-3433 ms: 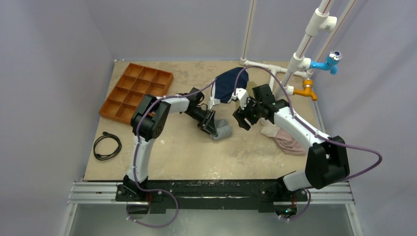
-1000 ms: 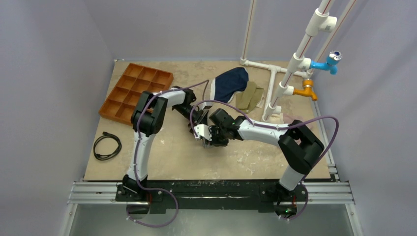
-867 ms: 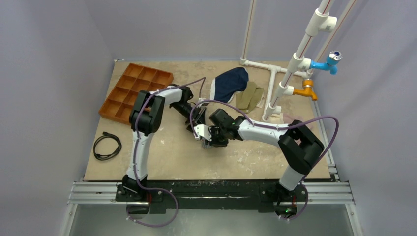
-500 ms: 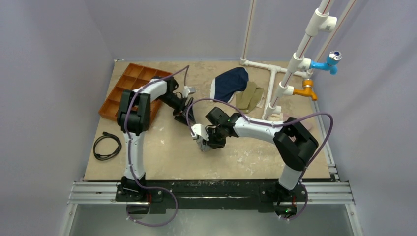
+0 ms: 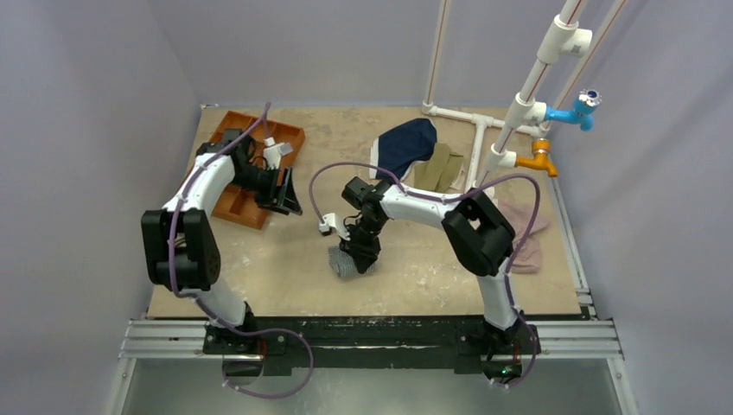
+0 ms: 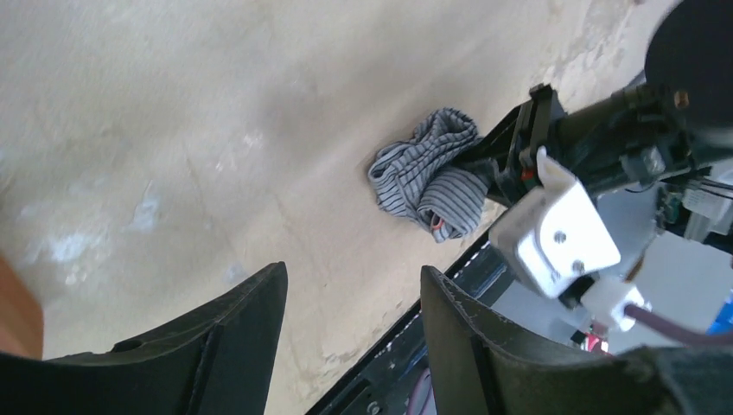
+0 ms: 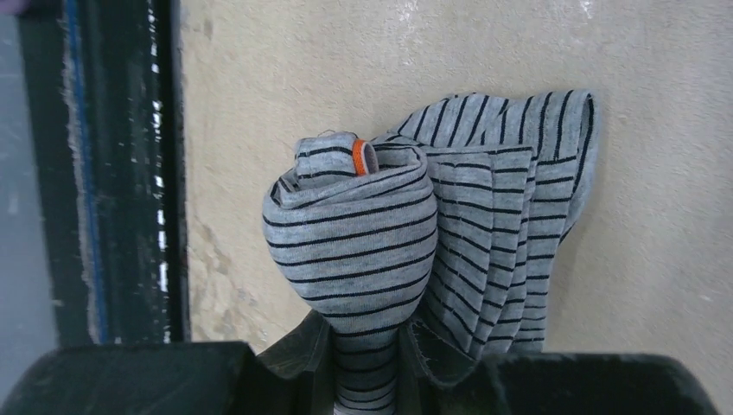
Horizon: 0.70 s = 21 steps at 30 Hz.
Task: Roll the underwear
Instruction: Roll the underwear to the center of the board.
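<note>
The underwear (image 5: pixel 348 262), grey with fine dark stripes, lies bunched in a loose roll near the table's middle front. My right gripper (image 5: pixel 360 245) is shut on it. In the right wrist view the rolled end of the underwear (image 7: pixel 363 220) bulges out from between the fingers (image 7: pixel 321 350), with folded layers lying to its right. My left gripper (image 5: pixel 289 195) hangs open and empty by the tray, well left of the garment. From the left wrist, the underwear (image 6: pixel 430 175) shows far beyond the left gripper (image 6: pixel 353 278), next to the right arm's wrist (image 6: pixel 570 164).
An orange compartment tray (image 5: pixel 290 138) sits at the back left, partly under the left arm. A black cable coil (image 5: pixel 188 257) lies at the left edge. A navy garment (image 5: pixel 404 145), an olive-tan garment (image 5: pixel 438 169), a pink cloth (image 5: pixel 524 239) and white pipes (image 5: pixel 519 108) stand at the back right.
The left arm has swung away from the underwear, back and left toward the tray. The right gripper has turned and carried the underwear a little toward the table's front.
</note>
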Each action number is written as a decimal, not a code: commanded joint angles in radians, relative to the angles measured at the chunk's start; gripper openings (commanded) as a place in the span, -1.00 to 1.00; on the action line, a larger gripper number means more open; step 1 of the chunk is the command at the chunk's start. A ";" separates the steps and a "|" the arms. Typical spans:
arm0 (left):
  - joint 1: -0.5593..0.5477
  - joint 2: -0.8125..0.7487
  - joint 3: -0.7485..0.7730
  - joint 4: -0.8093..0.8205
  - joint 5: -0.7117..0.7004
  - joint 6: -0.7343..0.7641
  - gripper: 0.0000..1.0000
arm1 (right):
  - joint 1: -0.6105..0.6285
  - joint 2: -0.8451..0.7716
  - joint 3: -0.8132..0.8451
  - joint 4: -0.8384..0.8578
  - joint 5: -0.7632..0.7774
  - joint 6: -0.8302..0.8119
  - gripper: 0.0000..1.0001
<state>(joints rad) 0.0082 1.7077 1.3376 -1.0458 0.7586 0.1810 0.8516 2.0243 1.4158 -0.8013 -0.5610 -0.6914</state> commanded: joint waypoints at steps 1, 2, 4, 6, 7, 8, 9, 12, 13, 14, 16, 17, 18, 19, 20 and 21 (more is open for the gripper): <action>0.037 -0.167 -0.108 0.063 -0.094 0.052 0.13 | -0.025 0.228 0.063 -0.223 -0.004 -0.026 -1.00; 0.038 -0.224 -0.139 0.075 -0.117 0.067 0.13 | -0.037 0.252 0.096 -0.248 -0.013 -0.030 -1.00; 0.038 -0.311 -0.211 0.095 -0.145 0.100 0.13 | -0.055 0.304 0.164 -0.290 -0.028 -0.034 -1.00; 0.037 -0.395 -0.270 0.111 -0.146 0.146 0.13 | -0.073 0.354 0.227 -0.335 -0.046 -0.037 -1.00; 0.036 -0.437 -0.296 0.122 -0.146 0.169 0.13 | -0.078 0.377 0.253 -0.352 -0.054 -0.036 -1.00; 0.035 -0.472 -0.323 0.130 -0.144 0.192 0.13 | -0.083 0.396 0.277 -0.366 -0.061 -0.034 -1.00; 0.029 -0.506 -0.345 0.131 -0.136 0.219 0.13 | -0.085 0.418 0.298 -0.379 -0.064 -0.033 -1.00; -0.014 -0.572 -0.388 0.127 -0.128 0.284 0.13 | -0.088 0.470 0.349 -0.408 -0.068 -0.029 -1.00; -0.048 -0.587 -0.399 0.136 -0.142 0.294 0.13 | -0.088 0.488 0.366 -0.417 -0.070 -0.028 -1.00; -0.089 -0.600 -0.410 0.149 -0.157 0.301 0.13 | -0.090 0.504 0.383 -0.426 -0.074 -0.027 -1.00; -0.173 -0.620 -0.430 0.190 -0.190 0.307 0.13 | -0.089 0.534 0.412 -0.438 -0.081 -0.024 -1.00; -0.211 -0.627 -0.435 0.214 -0.196 0.308 0.14 | -0.089 0.542 0.422 -0.437 -0.081 -0.021 -1.00; -0.246 -0.630 -0.439 0.239 -0.207 0.307 0.14 | -0.089 0.547 0.430 -0.434 -0.078 -0.016 -1.00; -0.282 -0.630 -0.438 0.259 -0.219 0.307 0.15 | -0.089 0.548 0.434 -0.430 -0.078 -0.013 -1.00; -0.318 -0.626 -0.435 0.280 -0.229 0.313 0.15 | -0.090 0.551 0.438 -0.430 -0.079 -0.010 -1.00; -0.359 -0.625 -0.436 0.301 -0.247 0.317 0.15 | -0.089 0.557 0.447 -0.435 -0.080 -0.011 -1.00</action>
<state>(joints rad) -0.2440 1.0973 0.9012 -0.8745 0.5640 0.4461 0.7456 2.4756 1.8744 -1.3796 -0.9066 -0.6525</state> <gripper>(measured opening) 0.572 0.206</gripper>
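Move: The striped underwear is already pinched in my right hand, its middle about 3 cm to the left of the fingers and level with them. The navy cloth lies some 27 cm ahead and 10 cm right of that hand, the olive cloth about 22 ahead and 18 right. From my empty left hand the underwear is roughly 11 cm back, 13 cm right and 11 cm below; the wooden tray is around 11 ahead and 13 left. I keep my right fingers shut on the underwear and roll that wrist about 40 degrees so the fingertips swing back towards my base, staying low and easing back 2 cm late on. Meanwhile I draw my half-open left hand back about 9 cm at nearly constant height, bowing slightly left and then curving right towards the underwear as its wrist turns, touching nothing. ##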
